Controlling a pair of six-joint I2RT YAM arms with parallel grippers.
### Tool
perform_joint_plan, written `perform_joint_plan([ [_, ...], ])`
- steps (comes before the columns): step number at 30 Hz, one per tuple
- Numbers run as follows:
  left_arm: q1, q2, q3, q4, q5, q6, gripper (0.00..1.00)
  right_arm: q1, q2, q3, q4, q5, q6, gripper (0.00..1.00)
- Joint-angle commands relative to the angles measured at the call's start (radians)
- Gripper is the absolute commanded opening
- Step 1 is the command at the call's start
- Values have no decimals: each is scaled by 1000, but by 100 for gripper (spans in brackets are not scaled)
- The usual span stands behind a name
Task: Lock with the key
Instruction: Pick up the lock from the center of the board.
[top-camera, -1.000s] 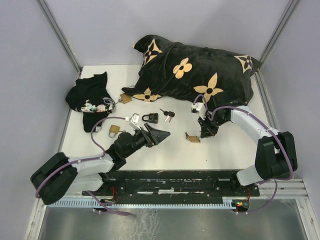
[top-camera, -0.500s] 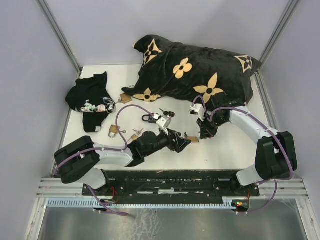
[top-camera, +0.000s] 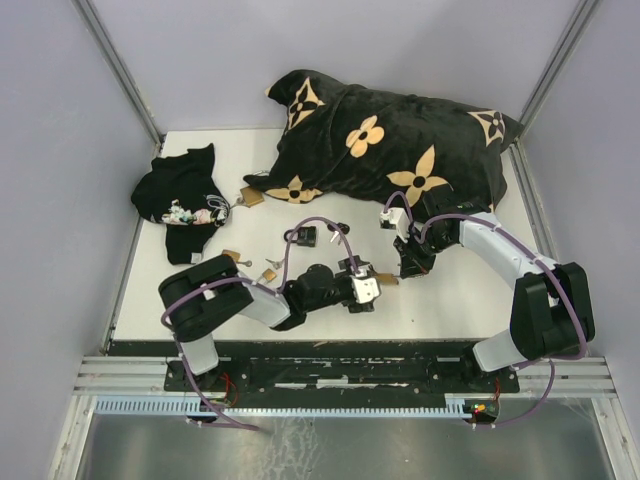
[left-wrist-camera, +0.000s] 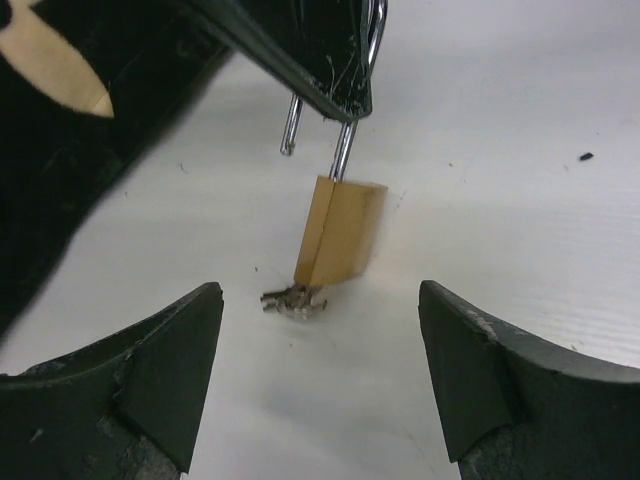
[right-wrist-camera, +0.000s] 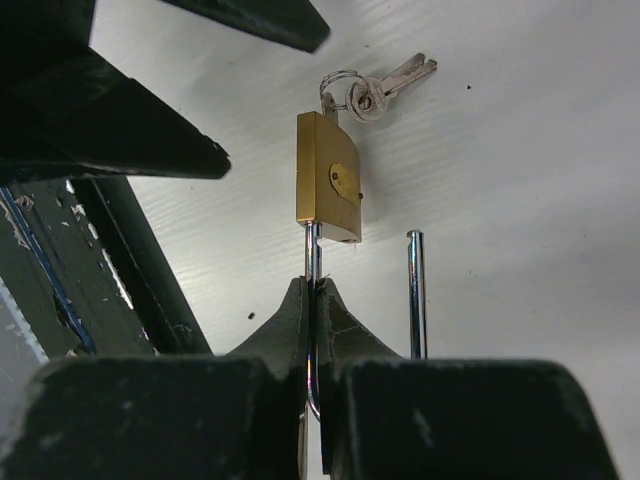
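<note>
A brass padlock (right-wrist-camera: 328, 190) is held up above the white table, its shackle swung open with the free leg (right-wrist-camera: 415, 290) out of the body. My right gripper (right-wrist-camera: 316, 300) is shut on the shackle's other leg. A bunch of keys (right-wrist-camera: 375, 90) is at the lock's keyhole end. In the left wrist view the padlock (left-wrist-camera: 340, 230) and keys (left-wrist-camera: 293, 300) sit just ahead of my left gripper (left-wrist-camera: 320, 345), which stands open, its fingers (left-wrist-camera: 170, 360) wide apart with nothing between them. From above, the left gripper (top-camera: 375, 283) faces the padlock (top-camera: 387, 279) and the right gripper (top-camera: 410, 262).
A black pillow with gold flowers (top-camera: 390, 140) fills the back right. A black cloth (top-camera: 180, 200) lies at the left. A black padlock (top-camera: 303, 236) and brass padlocks (top-camera: 232, 258) (top-camera: 268, 272) (top-camera: 250, 196) are scattered left of centre.
My left arm has swung right across the table, from the loose padlocks to just in front of the held brass padlock. The right arm has stayed put.
</note>
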Motion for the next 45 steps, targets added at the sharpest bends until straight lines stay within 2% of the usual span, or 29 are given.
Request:
perform_joint_plan([
  [1,-2,78,115,72,64,147,85,4,5,15,5,-22,-16,2],
  [5,4,129,178,27,96,115,81,5,-2,9,5,-22,-17,2],
  [10,8,157,247,-129,192,103,63,5,1,9,2,-22,-18,2],
  [16,12,171,262,-178,215,95,50,5,5,14,1,-30,-17,2],
  [21,13,190,286,-189,202,85,45,5,4,14,-1,-31,-18,2],
  [24,13,200,314,-228,186,73,35,5,3,14,-1,-34,-18,2],
  [26,13,210,327,-246,180,66,33,5,5,14,-3,-35,-18,2],
  [27,13,212,329,-246,175,57,26,5,3,17,-6,-37,-18,2],
  [28,14,214,328,-246,170,48,13,4,3,17,-9,-40,-19,2],
  [29,16,208,323,-242,168,34,4,5,2,22,-17,-44,-21,2],
  [31,26,186,295,-205,185,-12,3,3,4,39,-49,-59,-26,3],
  [32,33,170,274,-178,194,-44,3,0,4,55,-75,-74,-36,8],
  [33,43,151,253,-152,206,-75,3,-9,1,72,-106,-95,-46,22],
  [34,51,131,219,-125,222,-107,3,-27,-9,89,-143,-129,-64,32],
  [39,93,23,108,-71,325,-182,3,-63,-140,168,-267,-200,-190,66],
  [42,137,-20,73,-72,408,-237,3,-64,-205,140,-311,-226,-400,82],
  [45,149,-35,38,-51,432,-266,3,-66,-261,0,-351,-282,-839,96],
])
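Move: The brass lock is already off the board: my shut right fingers hold it by the shackle, its body about 5 cm to their left, 1 cm back and slightly below. From my open left hand the lock's body lies some 6 cm to the right, 1 cm ahead and 2 cm lower. The loose black keys lie about 12 cm ahead and 6 cm left of my left hand, the black padlock 12 cm ahead and 13 cm left, both roughly 8 cm below. I slide my left hand about 6 cm right and a little down onto the brass body and pinch it, while my right hand holds the shackle almost still. Then I open my right fingers wide, letting go of the shackle, and lift that hand some 7 cm clear; my left hand keeps its grip and draws the lock back left by 5 to 6 cm, its wrist tilting about 15 degrees. ##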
